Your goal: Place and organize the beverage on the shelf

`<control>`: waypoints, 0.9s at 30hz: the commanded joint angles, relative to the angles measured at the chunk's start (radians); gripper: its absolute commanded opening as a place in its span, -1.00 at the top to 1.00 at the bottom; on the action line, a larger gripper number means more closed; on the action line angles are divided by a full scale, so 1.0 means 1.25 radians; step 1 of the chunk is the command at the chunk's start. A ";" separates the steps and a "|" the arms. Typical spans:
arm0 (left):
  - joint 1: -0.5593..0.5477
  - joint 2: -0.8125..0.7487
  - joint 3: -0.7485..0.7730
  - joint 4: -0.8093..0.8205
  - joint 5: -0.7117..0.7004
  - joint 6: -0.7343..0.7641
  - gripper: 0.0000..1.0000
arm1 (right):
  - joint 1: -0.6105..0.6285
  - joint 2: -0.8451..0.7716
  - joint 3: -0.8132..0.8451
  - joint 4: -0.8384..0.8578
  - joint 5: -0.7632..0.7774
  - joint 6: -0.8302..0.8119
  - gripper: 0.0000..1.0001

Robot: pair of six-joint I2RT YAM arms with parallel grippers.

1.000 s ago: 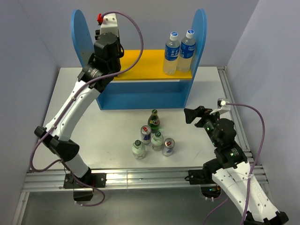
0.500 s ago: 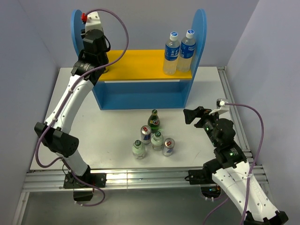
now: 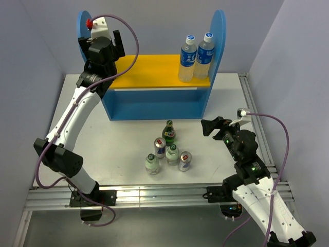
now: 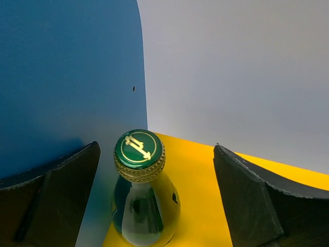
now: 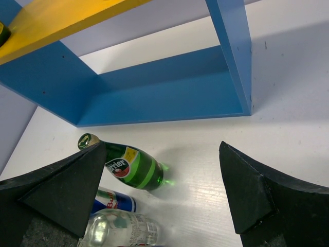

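Observation:
A dark green glass bottle [image 4: 144, 200] stands upright on the shelf's yellow upper board [image 4: 226, 195], close against the left blue side panel [image 4: 67, 77]. My left gripper [image 4: 156, 154] is open around it, its jaws well clear of the glass on both sides. From above, the left gripper [image 3: 114, 49] hides that bottle. On the table stand another green bottle [image 3: 168, 132], two cans [image 3: 160, 147] [image 3: 184, 161] and two short clear bottles [image 3: 172, 154] [image 3: 151, 163]. My right gripper [image 3: 211, 126] hangs open and empty to their right. Seen from the right wrist, the right gripper [image 5: 163, 149] faces the green bottle [image 5: 131, 167].
Two taller clear bottles with blue caps [image 3: 189, 58] [image 3: 205, 55] stand at the right end of the yellow board [image 3: 154, 69]. The blue shelf [image 3: 154, 105] sits at the back of the table. Grey walls close in the left, right and back sides.
My left gripper has opened and let go of the green bottle on the yellow board, and has moved down slightly. The right arm has not moved.

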 commanded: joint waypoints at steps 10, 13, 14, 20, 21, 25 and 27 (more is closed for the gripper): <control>-0.027 -0.101 0.056 -0.059 0.013 -0.029 -0.99 | 0.005 -0.013 -0.004 0.027 0.012 0.002 -0.95; -0.096 -0.134 0.058 -0.087 -0.054 -0.020 -0.99 | 0.007 -0.015 -0.005 0.026 0.016 0.002 -0.95; -0.118 -0.148 0.050 -0.103 -0.072 -0.024 -0.99 | 0.005 -0.014 -0.004 0.022 0.018 0.004 -0.95; -0.346 -0.332 -0.204 -0.100 -0.090 -0.089 -0.96 | 0.005 -0.029 -0.002 0.011 0.026 0.005 -0.95; -0.372 -0.347 -0.251 -0.091 -0.094 -0.107 -0.95 | 0.005 -0.030 -0.002 0.010 0.026 0.006 -0.95; -0.453 -0.415 -0.525 0.011 -0.066 -0.203 -0.93 | 0.005 -0.027 -0.002 0.010 0.031 0.006 -0.94; -0.468 -0.430 -0.578 0.036 -0.031 -0.232 -0.90 | 0.005 -0.024 0.001 0.006 0.034 0.006 -0.94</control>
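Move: The green bottle still standing on the table lies about 17 cm back and 28 cm to the right of the left hand, some 35 cm below it; from the right hand it is about 7 cm ahead, 17 cm left and 17 cm down. From the left hand, the red-topped can is roughly 25 cm back and 23 cm right, the left clear bottle 33 cm back and 19 cm right. The shelved green bottle stands just under the left hand, 2 cm ahead and 1 cm left. Back off the shelf, slowly at first and slightly upward, the left hand leaves the shelved green bottle with its fingers still wide open; it then sweeps quickly back and right past the shelf's front edge, and finally drops towards the green bottle and cans on the table. In all about 20 cm back and 12 cm right, ending 6 cm lower, the hand swinging some 25 degrees clockwise. ##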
